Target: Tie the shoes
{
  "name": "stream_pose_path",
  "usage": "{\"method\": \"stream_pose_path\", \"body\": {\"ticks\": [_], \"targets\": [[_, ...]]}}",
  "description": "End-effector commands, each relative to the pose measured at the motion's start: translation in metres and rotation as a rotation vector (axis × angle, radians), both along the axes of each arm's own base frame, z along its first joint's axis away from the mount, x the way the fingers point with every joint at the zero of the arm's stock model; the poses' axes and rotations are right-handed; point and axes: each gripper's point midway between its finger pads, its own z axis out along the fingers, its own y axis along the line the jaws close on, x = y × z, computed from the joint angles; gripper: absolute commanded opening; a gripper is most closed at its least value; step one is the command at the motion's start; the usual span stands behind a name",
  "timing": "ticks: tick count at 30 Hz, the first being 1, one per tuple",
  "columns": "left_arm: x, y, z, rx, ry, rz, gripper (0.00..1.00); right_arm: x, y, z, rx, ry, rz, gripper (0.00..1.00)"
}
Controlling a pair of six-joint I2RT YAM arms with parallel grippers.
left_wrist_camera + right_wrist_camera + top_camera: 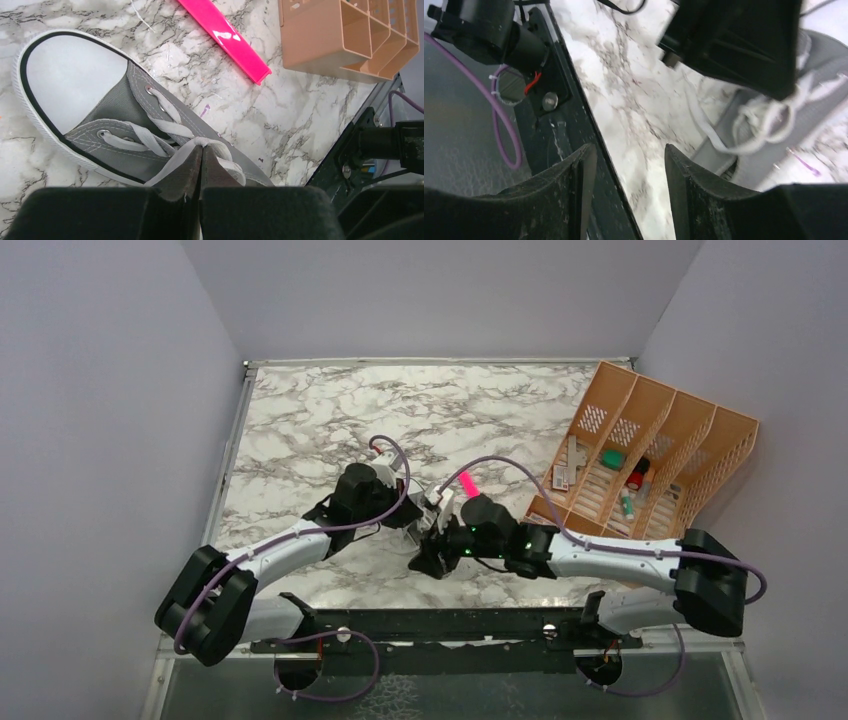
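Observation:
The grey sneaker [112,112] with white toe cap lies on the marble table, toe to the upper left in the left wrist view. My left gripper [202,146] is shut on a white lace [172,159] over the shoe's tongue. In the top view the shoe [441,500] is mostly hidden under both grippers. My right gripper [629,165] is open and empty, near the table's front edge, beside the shoe [824,65] and its loose laces [764,127]. In the top view the left gripper [408,516] and the right gripper [430,558] sit close together.
A pink bar [225,37] lies beyond the shoe, also in the top view [467,483]. A tan divided organizer [650,455] with small items stands at the right. The black front rail [569,125] runs under the right gripper.

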Motion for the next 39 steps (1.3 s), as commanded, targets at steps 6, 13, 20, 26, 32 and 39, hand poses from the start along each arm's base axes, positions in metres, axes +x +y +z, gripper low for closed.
{"method": "stream_pose_path", "body": {"ticks": [6, 13, 20, 26, 32, 39], "targets": [[-0.009, -0.003, 0.005, -0.007, 0.015, -0.104, 0.00, 0.046, 0.061, -0.018, 0.018, -0.206, -0.334, 0.56], [-0.006, 0.000, 0.004, 0.014, 0.008, -0.099, 0.00, 0.082, 0.045, -0.057, -0.126, -0.254, -0.595, 0.48], [-0.005, 0.002, 0.001, 0.012, 0.003, -0.085, 0.00, 0.085, 0.047, -0.083, -0.158, -0.260, -0.605, 0.45], [-0.002, 0.000, 0.000, 0.001, 0.009, -0.076, 0.00, 0.089, 0.041, -0.106, -0.209, -0.276, -0.636, 0.42], [-0.001, 0.000, 0.001, -0.003, 0.010, -0.065, 0.00, 0.097, 0.042, -0.112, -0.230, -0.312, -0.668, 0.21], [-0.004, -0.001, 0.003, -0.007, 0.035, -0.068, 0.00, 0.054, 0.073, -0.070, -0.068, -0.155, -0.410, 0.00]]}}
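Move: The lace on the shoe under the left gripper lies about 8 cm ahead of the open right hand, 5 cm to its left and 11 cm below. The shoe's middle is roughly 7 cm ahead, 3 cm left and 10 cm down, and the pink strip some 12 cm ahead and 10 cm right, on the table. From the left hand, already pinching a lace loop above the shoe, that lace is about 3 cm back, 2 cm left and 7 cm below. Downward by about 10 cm, the right hand first swings left, then pushes forward and sinks more slowly in beneath the left gripper, turning some 30 degrees clockwise. Its half-open fingers shut fully at the end, to pinch the lace there. The left hand keeps its closed grip on the loop, easing back a little, then forward, left and slightly down. ##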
